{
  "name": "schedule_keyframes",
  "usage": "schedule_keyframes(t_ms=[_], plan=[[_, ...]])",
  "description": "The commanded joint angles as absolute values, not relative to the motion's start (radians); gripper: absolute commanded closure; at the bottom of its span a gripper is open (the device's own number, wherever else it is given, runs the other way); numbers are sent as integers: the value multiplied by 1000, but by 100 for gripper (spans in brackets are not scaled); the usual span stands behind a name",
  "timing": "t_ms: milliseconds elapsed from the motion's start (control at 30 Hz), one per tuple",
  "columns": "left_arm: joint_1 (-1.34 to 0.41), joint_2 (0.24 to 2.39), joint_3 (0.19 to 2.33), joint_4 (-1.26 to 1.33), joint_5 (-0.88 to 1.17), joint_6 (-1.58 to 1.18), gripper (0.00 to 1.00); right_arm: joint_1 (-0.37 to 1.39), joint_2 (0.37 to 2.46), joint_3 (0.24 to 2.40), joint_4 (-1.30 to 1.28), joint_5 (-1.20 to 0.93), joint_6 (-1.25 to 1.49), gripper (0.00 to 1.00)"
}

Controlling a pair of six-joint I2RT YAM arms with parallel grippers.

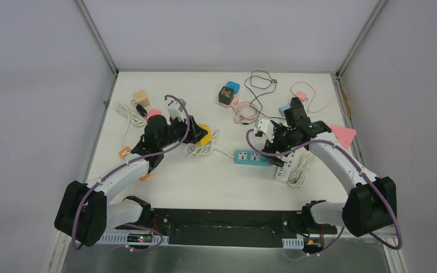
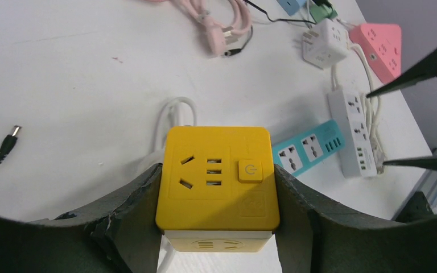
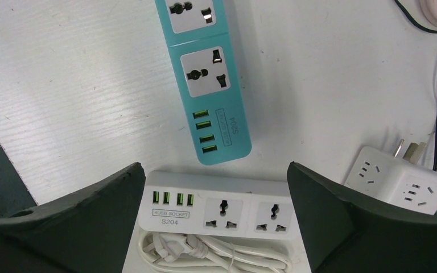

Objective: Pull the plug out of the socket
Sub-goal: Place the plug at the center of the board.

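A yellow cube socket [image 2: 216, 187] sits between the dark fingers [image 2: 131, 210] of my left gripper [image 2: 216, 170], which is shut on its two sides. In the top view this gripper [image 1: 196, 132] and the yellow socket [image 1: 206, 134] are left of centre. None of the cube's visible faces holds a plug, so the plug is hidden or out of view. My right gripper [image 3: 213, 168] is open over a white power strip [image 3: 222, 207] without touching it, and shows in the top view [image 1: 280, 153] right of centre.
A teal power strip [image 3: 205, 74] lies just beyond the white one, and a white cube adapter [image 3: 398, 185] lies to the right. A pink triangular socket [image 1: 343, 135], a pink cable [image 1: 244, 111], a black cable [image 1: 262, 82], small cube adapters [image 1: 227, 92] and a wooden-coloured cube [image 1: 141, 98] are spread across the back.
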State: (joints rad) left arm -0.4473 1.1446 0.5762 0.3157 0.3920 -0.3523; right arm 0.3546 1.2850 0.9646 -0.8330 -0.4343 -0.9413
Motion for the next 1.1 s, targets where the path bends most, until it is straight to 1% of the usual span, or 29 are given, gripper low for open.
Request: schedule_keyframes(t_ms=[0,100,267,433,500,600,833,867,967,1067], plan=[[-362,1128,539,456,397,-484,100,347,1253,960,-826,-460,-945,0],[-283,1153,510,527,439,-567,100,344,1254,959,-824,-461,-945,0],[-136,1215,488,561,438,-732,100,344,1259,957,-822,-461,-945,0],[-16,1265,463,589,422,-863,100,342,1263,956,-821,-459,-945,0],[11,1269,451,574,382,-908,100,342,1265,956,-820,-457,-945,0],[35,1254,451,448,256,-968,100,342,1269,956,-819,-455,-943,0],[43,1129,531,-52,-144,-1080,100,342,1273,954,-818,-454,-943,0],[43,1110,541,-121,-197,-1100,98,342,1273,954,-816,-454,-943,0],[43,1078,553,-222,-298,-1135,96,342,1274,954,-816,-455,-943,0],[46,1076,554,-235,-332,-1157,95,342,1272,954,-816,-457,-942,0]])
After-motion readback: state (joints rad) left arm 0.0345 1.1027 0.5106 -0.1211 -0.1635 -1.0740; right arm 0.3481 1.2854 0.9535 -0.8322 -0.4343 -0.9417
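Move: The left gripper already holds the yellow plug. It is bound for the bare patch of table some 24 cm to its left, about level with it and 15 cm below. The pink plug stands about 17 cm ahead and 22 cm left, the black cable bundle 12 cm ahead and 22 cm left, the orange strip 5 cm back and 31 cm left. From the right hand, that patch lies roughly 55 cm left and 5 cm ahead. Swing the left gripper about 23 cm to the left with the yellow plug still pinched, bowing out forward at first and then drawing partly back, and sink roughly 10 cm on the way towards the bare patch by the orange strip. Turn the wrist some 75 degrees counter-clockwise and tip the fingers more steeply down; keep them closed on the plug. ##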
